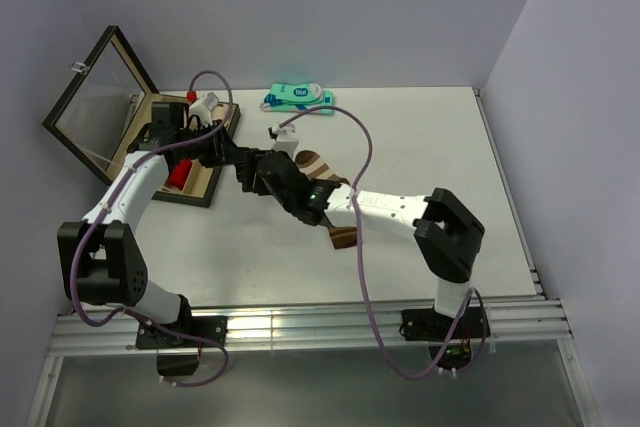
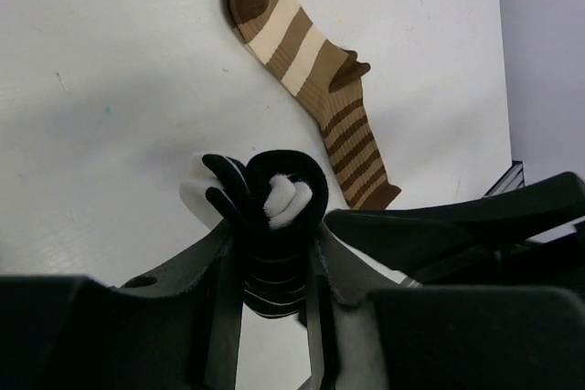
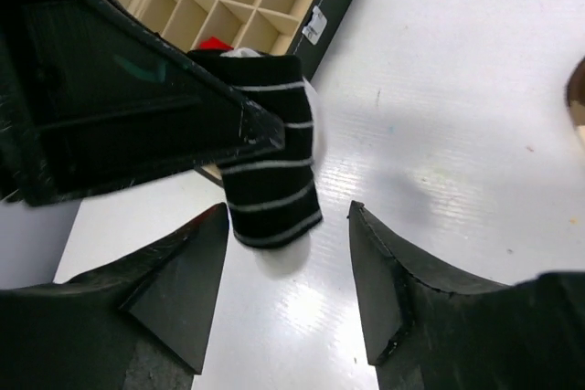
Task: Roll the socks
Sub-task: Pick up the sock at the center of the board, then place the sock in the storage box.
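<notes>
The black sock (image 2: 274,191) with thin white stripes is rolled into a bundle, its white toe showing at the core. My left gripper (image 2: 274,248) is shut on this roll, a finger pressed to each side. In the right wrist view the same black sock (image 3: 270,184) hangs well above the table. My right gripper (image 3: 288,226) stands open right in front of it, its fingers apart from the fabric. The brown sock (image 2: 306,70) with tan bands lies flat on the table beyond. From above, the two grippers (image 1: 258,169) meet at mid-table, and the brown sock (image 1: 318,162) is partly under the right arm.
A dark wooden box (image 1: 205,187) with compartments and an open glass lid (image 1: 95,107) stands at the left, close behind the left arm. A flat pair of teal-and-white socks (image 1: 298,97) lies at the table's far edge. Purple cables loop over both arms.
</notes>
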You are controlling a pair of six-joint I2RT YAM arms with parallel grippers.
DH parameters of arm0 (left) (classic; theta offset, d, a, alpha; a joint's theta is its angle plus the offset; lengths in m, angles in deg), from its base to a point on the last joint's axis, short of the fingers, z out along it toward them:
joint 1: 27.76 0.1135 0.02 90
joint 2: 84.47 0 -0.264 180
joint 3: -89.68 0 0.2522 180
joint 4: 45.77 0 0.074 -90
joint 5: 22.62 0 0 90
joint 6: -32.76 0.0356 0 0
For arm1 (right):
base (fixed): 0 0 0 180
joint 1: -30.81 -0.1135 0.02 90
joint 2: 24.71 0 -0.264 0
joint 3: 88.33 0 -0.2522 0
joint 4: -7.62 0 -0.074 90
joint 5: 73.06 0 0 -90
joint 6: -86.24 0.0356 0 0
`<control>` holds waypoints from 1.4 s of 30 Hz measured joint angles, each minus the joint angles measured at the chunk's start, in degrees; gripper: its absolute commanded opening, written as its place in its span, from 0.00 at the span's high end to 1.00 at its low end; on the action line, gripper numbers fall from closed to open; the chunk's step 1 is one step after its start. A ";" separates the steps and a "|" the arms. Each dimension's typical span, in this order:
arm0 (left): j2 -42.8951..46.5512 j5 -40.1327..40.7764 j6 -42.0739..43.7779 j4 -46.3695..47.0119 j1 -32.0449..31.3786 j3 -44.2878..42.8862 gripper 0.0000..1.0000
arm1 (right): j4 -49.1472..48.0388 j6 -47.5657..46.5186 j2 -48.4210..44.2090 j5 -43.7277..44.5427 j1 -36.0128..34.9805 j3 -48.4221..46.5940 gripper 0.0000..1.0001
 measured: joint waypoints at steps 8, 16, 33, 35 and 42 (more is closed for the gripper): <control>-2.91 -2.47 7.26 -4.76 0.61 -5.11 1.00 | -0.37 0.07 -11.15 1.25 0.00 9.07 0.34; -16.35 -7.72 25.97 -20.04 7.67 -19.34 1.00 | -0.46 0.20 -19.04 2.60 0.09 19.17 0.34; -36.81 -8.13 56.22 -45.68 13.53 -37.18 1.00 | -1.68 0.22 -20.41 2.99 0.55 24.04 0.34; -37.75 -7.85 56.78 -46.10 13.88 -38.16 1.00 | -1.75 0.22 -20.41 2.99 0.55 24.52 0.34; -41.33 -6.25 56.74 -46.14 15.58 -40.72 1.00 | -1.97 0.24 -20.41 2.99 0.57 25.18 0.34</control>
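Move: My left hand already holds the rolled black striped sock. The empty box compartment it is bound for lies about 11 cm left, 5 ahead and 16 below; the red sock is roughly 16 cm left and 5 ahead, the beige sock 18 ahead and 6 left, both similarly low. From my empty, open right hand, the brown striped sock's middle is some 18 cm right, 5 ahead and 17 below; the held black sock is 4 ahead and 3 left. Keeping my pinch on the black sock, I swing my left hand left about 12 cm and somewhat forward over the box, then mostly sink, 10 cm in all, towards the compartment beside the red sock, turning some 25 degrees clockwise. My right hand, fingers still open, backs away from it to the right and towards me, rising briefly, then dipping and easing to a stop nearer the brown sock. ##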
